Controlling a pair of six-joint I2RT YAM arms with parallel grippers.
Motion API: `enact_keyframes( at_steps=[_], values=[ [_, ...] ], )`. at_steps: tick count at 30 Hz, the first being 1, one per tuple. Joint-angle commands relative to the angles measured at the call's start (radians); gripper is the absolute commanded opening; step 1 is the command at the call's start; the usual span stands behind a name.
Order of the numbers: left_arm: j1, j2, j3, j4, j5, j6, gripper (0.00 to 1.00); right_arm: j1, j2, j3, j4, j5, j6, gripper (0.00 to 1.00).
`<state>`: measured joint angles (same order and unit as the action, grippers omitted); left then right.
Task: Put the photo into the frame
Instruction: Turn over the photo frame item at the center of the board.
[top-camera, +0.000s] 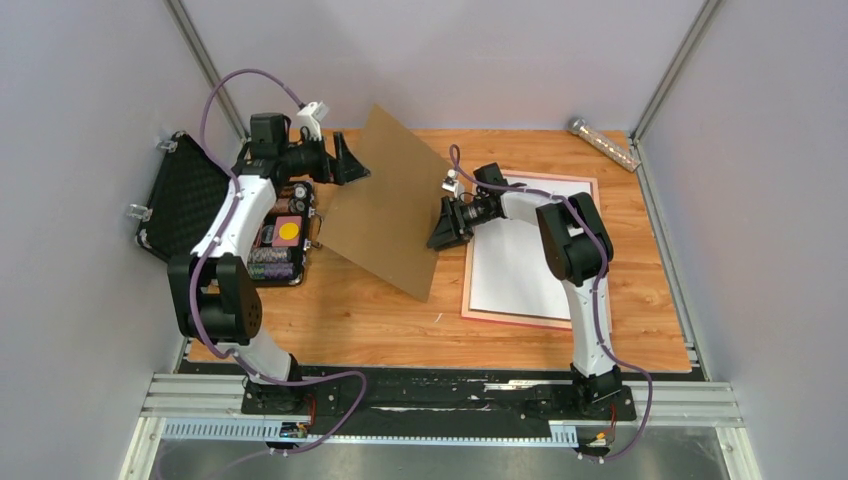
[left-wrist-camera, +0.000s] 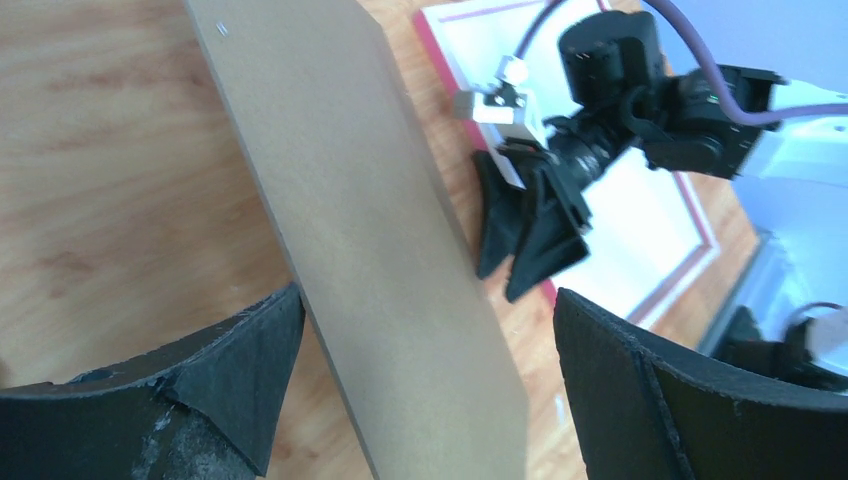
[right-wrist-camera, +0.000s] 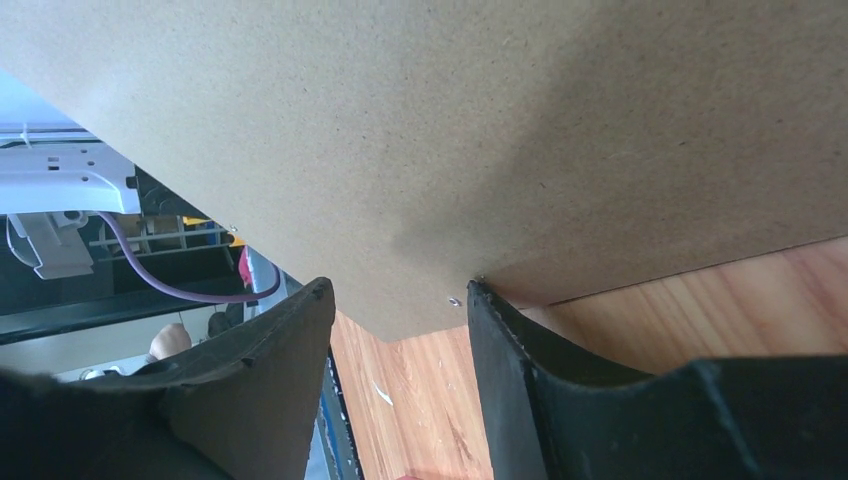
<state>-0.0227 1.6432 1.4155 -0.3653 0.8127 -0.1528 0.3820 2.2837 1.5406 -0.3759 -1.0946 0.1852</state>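
The pink frame (top-camera: 482, 318) lies flat on the right of the table. A white sheet (top-camera: 520, 265) fills it, which I take for the photo; no picture side shows. The brown backing board (top-camera: 385, 200) stands tilted on one corner between my two grippers. My left gripper (top-camera: 350, 162) is wide open at the board's upper left edge, and the board (left-wrist-camera: 370, 230) passes between its fingers (left-wrist-camera: 250, 350). My right gripper (top-camera: 443, 228) is open at the board's right edge, its fingertips (right-wrist-camera: 480, 300) at the board's (right-wrist-camera: 450, 130) lower corner.
An open black case (top-camera: 185, 195) with small items (top-camera: 280, 240) sits at the left, by the left arm. A metal tube (top-camera: 603, 143) lies at the back right corner. Grey walls close in on three sides.
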Motion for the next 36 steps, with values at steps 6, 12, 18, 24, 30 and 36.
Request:
enact_keyframes(
  at_steps=[6,12,18,24,30,36],
  values=[
    [-0.071,-0.084,-0.096,-0.142,0.214,-0.115,1.0,0.025,0.085,-0.055,0.003,0.034,-0.076,0.55],
    [-0.083,-0.099,-0.074,-0.202,0.121,-0.093,0.99,0.025,0.076,-0.055,0.003,0.043,-0.087,0.55],
    [-0.097,-0.083,0.019,-0.293,-0.079,-0.038,0.92,0.025,0.061,-0.053,-0.002,0.054,-0.093,0.55],
    [-0.098,-0.048,0.072,-0.346,-0.165,-0.025,0.67,0.025,0.049,-0.053,-0.007,0.06,-0.096,0.54],
    [-0.109,-0.04,0.104,-0.382,-0.229,-0.002,0.4,0.025,0.04,-0.048,-0.01,0.056,-0.09,0.55],
    [-0.117,-0.023,0.136,-0.408,-0.232,0.006,0.11,0.017,-0.015,-0.024,-0.022,0.035,-0.058,0.6]
  ],
)
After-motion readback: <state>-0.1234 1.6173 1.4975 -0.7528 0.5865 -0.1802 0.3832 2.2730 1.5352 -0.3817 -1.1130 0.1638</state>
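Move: The brown backing panel stands tilted between the hands, its left edge raised. Its middle is about 9 cm right of the left hand, 4 cm back and 12 cm down; the spot on the raised edge to be gripped is only about 5 cm back, 1 cm right and 3 cm down. The open case lies 14 cm left of that hand, 8 back, 22 down. From the right hand, the panel's middle is roughly 9 cm left, 6 ahead and 7 up; the frame's middle is 20 cm right, 2 back, 3 down. Back along the panel's raised left edge goes the left hand, about 7 cm, with some 4 cm to the right and 3 down, tipping its fingers down nearly 20 degrees; it then eases a little forward and left while its wide-open fingers close and pinch that edge. The right hand stays put, fingers still against the panel's low edge. ##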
